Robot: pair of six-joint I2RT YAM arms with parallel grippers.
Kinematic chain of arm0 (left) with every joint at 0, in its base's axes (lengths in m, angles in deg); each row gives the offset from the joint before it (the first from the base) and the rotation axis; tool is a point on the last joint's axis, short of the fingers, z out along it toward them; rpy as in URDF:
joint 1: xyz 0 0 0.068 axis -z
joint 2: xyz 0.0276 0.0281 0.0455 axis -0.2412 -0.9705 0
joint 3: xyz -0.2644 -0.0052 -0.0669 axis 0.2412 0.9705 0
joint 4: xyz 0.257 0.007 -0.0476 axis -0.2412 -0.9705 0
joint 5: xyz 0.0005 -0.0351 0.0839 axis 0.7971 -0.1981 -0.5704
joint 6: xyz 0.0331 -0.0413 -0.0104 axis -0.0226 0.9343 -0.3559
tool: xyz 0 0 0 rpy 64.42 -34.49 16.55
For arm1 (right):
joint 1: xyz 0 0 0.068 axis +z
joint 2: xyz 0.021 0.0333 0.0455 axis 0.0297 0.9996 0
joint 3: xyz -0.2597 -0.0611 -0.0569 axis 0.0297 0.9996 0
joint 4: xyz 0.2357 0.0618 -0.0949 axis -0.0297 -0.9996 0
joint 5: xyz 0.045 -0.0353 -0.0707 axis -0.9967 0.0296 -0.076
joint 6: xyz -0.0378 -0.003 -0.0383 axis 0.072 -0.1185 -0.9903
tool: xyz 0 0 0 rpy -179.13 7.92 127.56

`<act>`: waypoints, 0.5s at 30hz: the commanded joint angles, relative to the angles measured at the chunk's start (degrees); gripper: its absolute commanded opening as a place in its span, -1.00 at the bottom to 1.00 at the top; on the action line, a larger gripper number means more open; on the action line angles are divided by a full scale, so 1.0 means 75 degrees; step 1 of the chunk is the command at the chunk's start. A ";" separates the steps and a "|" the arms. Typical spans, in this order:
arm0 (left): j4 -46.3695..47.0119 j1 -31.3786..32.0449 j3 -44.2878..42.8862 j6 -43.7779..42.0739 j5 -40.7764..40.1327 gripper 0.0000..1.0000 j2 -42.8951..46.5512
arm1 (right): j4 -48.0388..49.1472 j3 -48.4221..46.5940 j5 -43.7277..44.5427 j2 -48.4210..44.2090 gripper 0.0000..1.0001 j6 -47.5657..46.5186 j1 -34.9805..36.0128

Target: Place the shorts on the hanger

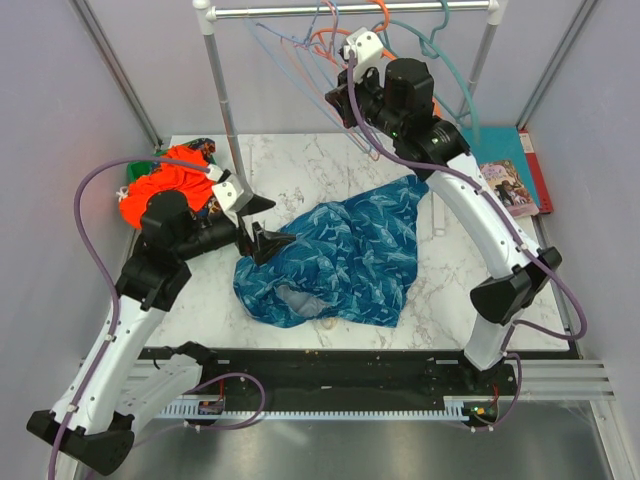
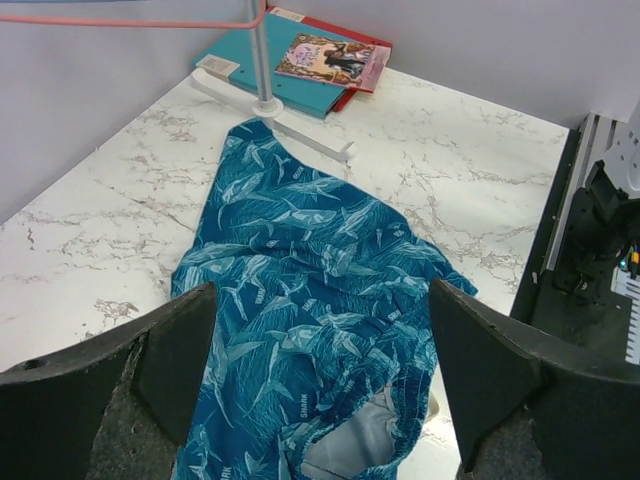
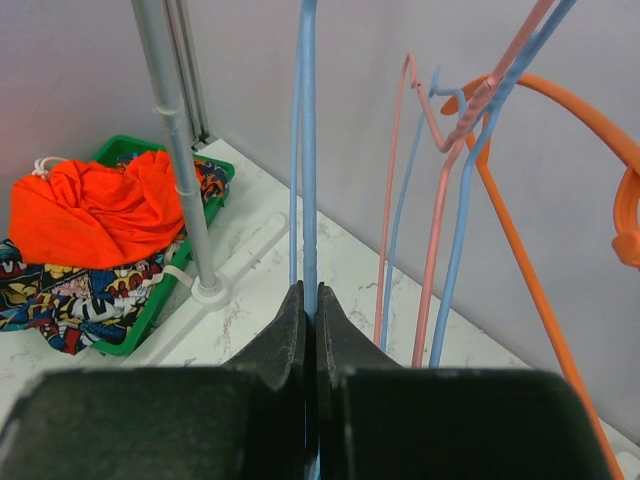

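The shorts (image 1: 340, 255) lie crumpled flat on the marble table, dark blue with a teal shark print. In the left wrist view the shorts (image 2: 300, 270) stretch away from me, with the grey lining showing at the near end. My left gripper (image 1: 262, 228) hovers open over their left edge, and its fingers (image 2: 150, 380) straddle the cloth without touching it. My right gripper (image 1: 338, 103) is raised to the hangers under the rail. In the right wrist view that gripper (image 3: 309, 290) is shut on the thin pale blue bar of the hanger (image 3: 308, 150).
A pink hanger (image 3: 432, 260), an orange hanger (image 3: 520, 250) and another blue one hang beside it from the rail (image 1: 350, 10). The rack's post (image 1: 222, 90) stands at back left. A green basket (image 3: 150, 295) holds an orange garment (image 1: 165, 185). Books (image 1: 510, 185) lie at the back right.
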 commanded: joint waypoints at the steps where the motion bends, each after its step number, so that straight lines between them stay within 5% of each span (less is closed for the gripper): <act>1: -0.0231 -0.0044 -0.0147 0.0241 0.0218 0.86 -0.0082 | 0.0192 0.0565 -0.0281 -0.0771 -1.00 -0.0087 -0.0019; 8: -0.0630 -0.0056 -0.0124 0.0194 0.0593 0.89 -0.0153 | -0.0300 0.2300 -0.0749 -0.2024 -1.00 -0.0521 -0.0019; 15: -0.1005 -0.0102 0.0192 0.0182 0.0746 0.86 0.0245 | -0.2137 0.3577 -0.1979 -0.3489 -1.00 -0.1293 -0.0019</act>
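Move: From the right hand, which already grips the blue hanger, the middle of the shorts lies about 17 cm back, 2 cm to the left and some 27 cm below on the table. The rail is about 5 cm farther out than that hand, level sideways and 15 cm higher; the orange hanger hangs about 3 cm ahead, 8 cm to the right and 5 cm up. The left hand has the shorts about 6 cm ahead, 10 cm right and 17 cm below. Back and down, gathering speed, the right hand draws the pinched blue hanger away from the rail towards the shorts, about 9 cm back and 6 cm lower, drifting right, its fingers staying shut while the wrist rolls left side down and turns slightly counter-clockwise. Over the left end of the shorts the open left hand sinks some 2.5 cm, tipping its fingers a little down. ##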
